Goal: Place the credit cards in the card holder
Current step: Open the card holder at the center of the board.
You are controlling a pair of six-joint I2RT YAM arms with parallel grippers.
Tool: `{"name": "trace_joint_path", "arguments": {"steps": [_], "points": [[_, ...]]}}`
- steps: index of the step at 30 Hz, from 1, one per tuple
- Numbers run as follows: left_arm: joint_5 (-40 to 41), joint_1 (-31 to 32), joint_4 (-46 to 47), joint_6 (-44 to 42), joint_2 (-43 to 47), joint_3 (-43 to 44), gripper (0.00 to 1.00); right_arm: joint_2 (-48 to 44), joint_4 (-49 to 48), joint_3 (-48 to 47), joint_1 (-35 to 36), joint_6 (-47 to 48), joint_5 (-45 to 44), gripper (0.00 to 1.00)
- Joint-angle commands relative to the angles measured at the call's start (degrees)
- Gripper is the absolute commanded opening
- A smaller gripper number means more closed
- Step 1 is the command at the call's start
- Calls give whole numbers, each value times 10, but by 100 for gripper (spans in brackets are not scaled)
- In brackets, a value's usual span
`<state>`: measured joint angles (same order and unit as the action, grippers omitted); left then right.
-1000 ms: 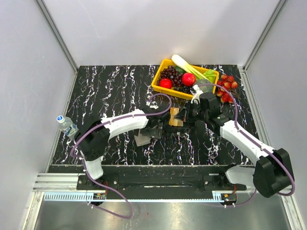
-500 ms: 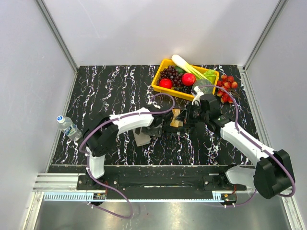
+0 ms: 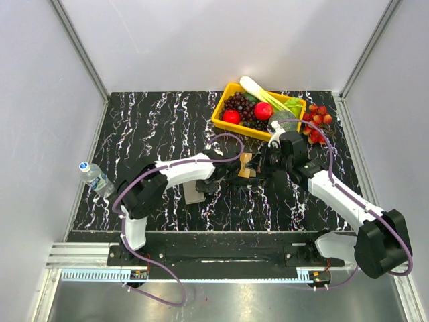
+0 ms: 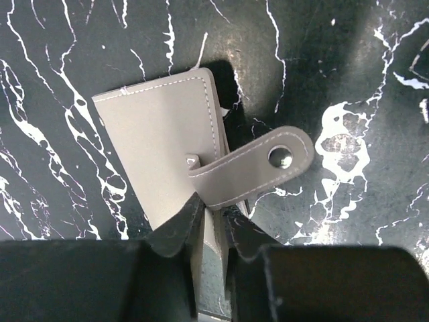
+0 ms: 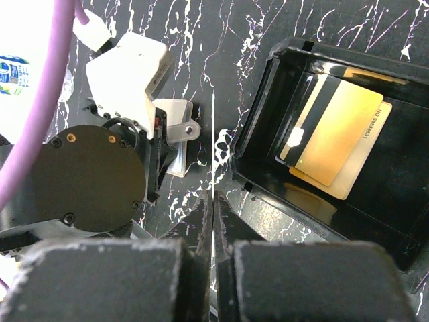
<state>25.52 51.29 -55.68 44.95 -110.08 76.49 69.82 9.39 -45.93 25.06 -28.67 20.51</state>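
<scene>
The grey card holder (image 4: 161, 141) lies on the black marble table with its snap strap (image 4: 268, 161) flipped open to the right. My left gripper (image 4: 213, 218) is shut on the holder's near edge. From above, the holder (image 3: 192, 194) sits just left of that gripper (image 3: 216, 180). My right gripper (image 5: 214, 201) is shut on a thin credit card (image 5: 213, 134) seen edge-on, pointing towards the card holder (image 5: 177, 157). Yellow and tan credit cards (image 5: 342, 127) lie in the black tray (image 5: 268, 100) to its right.
A yellow basket (image 3: 222, 119) of fruit and vegetables stands at the back, with red berries (image 3: 316, 124) beside it. A water bottle (image 3: 94, 176) stands at the table's left edge. The two grippers are close together mid-table, with the black tray (image 3: 244, 176) beside the right one.
My left gripper has moved slightly down and closed onto the card holder's edge. The right arm with its card has barely moved.
</scene>
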Motion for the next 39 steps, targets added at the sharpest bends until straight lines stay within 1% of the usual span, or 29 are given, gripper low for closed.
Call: {"name": "trace_joint_path", "arguments": {"steps": [1,2,4,7,11,15,17,19,20,21,26,29,30,33,39], "points": [[13,-1,11,-1,34,-5,8,-8,-12,4,-5,9,1,0],[10,-1,14,-3,43,-6,1,-7,-11,4,-5,9,1,0],[-2,-1,35,-7,71,-11,0,-5,-11,5,-5,7,1,0],[-34,-2,81,-9,135,-32,0,-2,-11,4,-6,5,7,0],[-91,-18,167,-4,225,-89,0,7,-17,1,-6,-3,29,0],[-116,-44,249,7,284,-193,0,22,-37,-1,-5,-17,62,0],[-121,-55,290,27,318,-250,0,35,-46,-5,-5,-24,79,0],[-160,-67,365,40,347,-316,0,49,-53,-10,-5,-33,90,0],[-172,-79,377,47,348,-337,0,57,-60,-13,-4,-37,95,0],[-180,-85,386,48,342,-349,0,65,-63,-19,-4,-40,102,0],[-179,-87,401,32,334,-354,0,113,-81,-48,24,-62,116,0],[-172,-92,399,31,337,-354,0,142,-89,-64,47,-76,106,0],[-173,-94,402,31,337,-357,0,150,-108,-66,52,-87,98,0],[-182,-96,408,28,336,-360,0,183,-114,-75,66,-97,81,0],[-179,-106,392,28,351,-368,0,236,-140,-74,72,-110,94,0]]}}
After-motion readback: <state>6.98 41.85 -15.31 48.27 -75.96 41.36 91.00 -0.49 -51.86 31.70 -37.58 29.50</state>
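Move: The card holder lies flat, its middle only about 3 cm left and 1 cm back of the left hand, a centimetre below, its right edge and strap root between the nearly shut fingers. The black box is some 16 cm to that hand's right and 7 cm ahead, about level. From the right hand, gripping a card, the holder lies about 20 cm left, 6 cm back and 13 cm below; the box is roughly 2 cm ahead, straight in line sideways, 13 cm below. The card holder's strap-side edge is pinched as the left fingers finish closing; that hand lifts about 7 cm, then sinks to stay some 4 cm above its start, rolling about 40 degrees so its fingertips swing to point down and right. Later the right hand, still gripping the card, carries it about 8 cm left and 5 cm down towards the holder, tipping downwards. ##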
